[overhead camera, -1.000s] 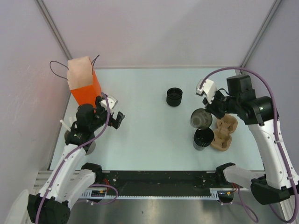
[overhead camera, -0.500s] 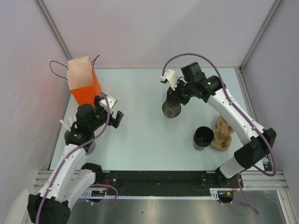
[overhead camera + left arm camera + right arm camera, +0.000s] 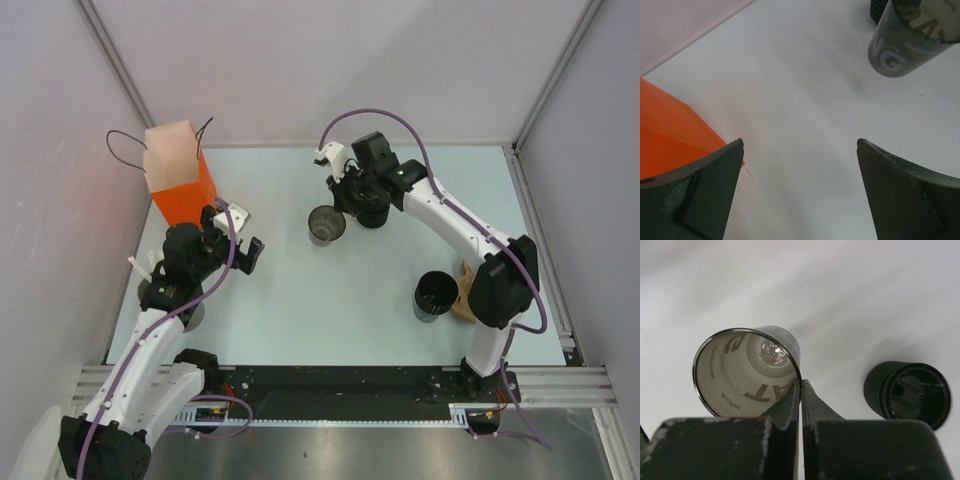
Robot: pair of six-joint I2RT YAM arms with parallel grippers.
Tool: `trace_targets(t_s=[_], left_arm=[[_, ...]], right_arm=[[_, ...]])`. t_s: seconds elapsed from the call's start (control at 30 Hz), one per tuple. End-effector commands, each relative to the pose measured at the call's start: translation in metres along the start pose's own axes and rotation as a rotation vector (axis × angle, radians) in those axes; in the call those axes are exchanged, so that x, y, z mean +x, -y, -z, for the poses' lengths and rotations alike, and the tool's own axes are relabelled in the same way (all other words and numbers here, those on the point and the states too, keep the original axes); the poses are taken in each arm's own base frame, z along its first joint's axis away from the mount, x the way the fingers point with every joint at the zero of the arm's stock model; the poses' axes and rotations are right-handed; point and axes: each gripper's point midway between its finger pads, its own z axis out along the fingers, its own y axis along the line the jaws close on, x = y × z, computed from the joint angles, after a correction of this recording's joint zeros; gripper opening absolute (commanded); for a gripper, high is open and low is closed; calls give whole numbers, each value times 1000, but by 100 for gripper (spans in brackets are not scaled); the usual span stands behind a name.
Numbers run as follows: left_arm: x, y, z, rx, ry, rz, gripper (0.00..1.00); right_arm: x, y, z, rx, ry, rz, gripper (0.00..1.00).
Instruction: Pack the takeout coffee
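The takeout coffee [image 3: 907,394], a small black cup with a ridged lid, stands on the table just right of my right gripper [image 3: 801,382]. From above, the coffee [image 3: 378,218] is mostly covered by that wrist. The right gripper [image 3: 336,210] is shut on the rim of an open, empty, translucent grey cup with lettering [image 3: 747,372], held above the table at centre left [image 3: 325,225]. My left gripper [image 3: 800,142] is open and empty over bare table, beside the orange paper bag [image 3: 178,178]. The grey cup [image 3: 910,42] hangs ahead of it.
A wider open black cup [image 3: 436,295] stands at the right front with a brown cup carrier [image 3: 468,298] behind the right arm. A cup of white straws [image 3: 148,275] sits half hidden under my left arm. The orange bag's edge [image 3: 670,130] is beside the left finger.
The right arm has swung left across the table, carrying the grey cup from beside the carrier past the takeout coffee toward the left gripper. The left arm has not moved.
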Motion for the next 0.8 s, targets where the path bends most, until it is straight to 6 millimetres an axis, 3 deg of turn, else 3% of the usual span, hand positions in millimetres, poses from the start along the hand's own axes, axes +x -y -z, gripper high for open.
trace_targets(t_s=[0.0,0.53,0.77], left_arm=[[-10,-3,1,-10,45,-19,100],[-9,-3,0,-10,44,-20,100],[-9,-3,-1,-9,42,-19,100]], right_arm=[[-18,-9,-18,-37,51,-14,0],[31,-21,-71,-94,-105,-33,0],[50,-22,-85,-96,-166,-31,0]])
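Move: The coffee cup already hangs by its rim from my shut right fingertips, its middle about 3 cm back, 3 cm left and 5 cm below them. It is going to the bare table about 4 cm back, 6 cm left and 20 cm below. The black lid stack stands 5 cm ahead, 8 cm right and 17 cm below; the dark cup is some 15 cm back, 19 cm right and 16 cm below. From my left hand, that bare spot is about 5 cm ahead, 13 cm right and 20 cm below. Keeping my right fingertips pinched on the rim, I lower the cup almost straight down towards the bare table, about 10 cm. I also ease roughly 3 cm left, mostly early on, away from the lid stack. On the way my fingers tip some 10 degrees further down, and I am still sinking at the end. ##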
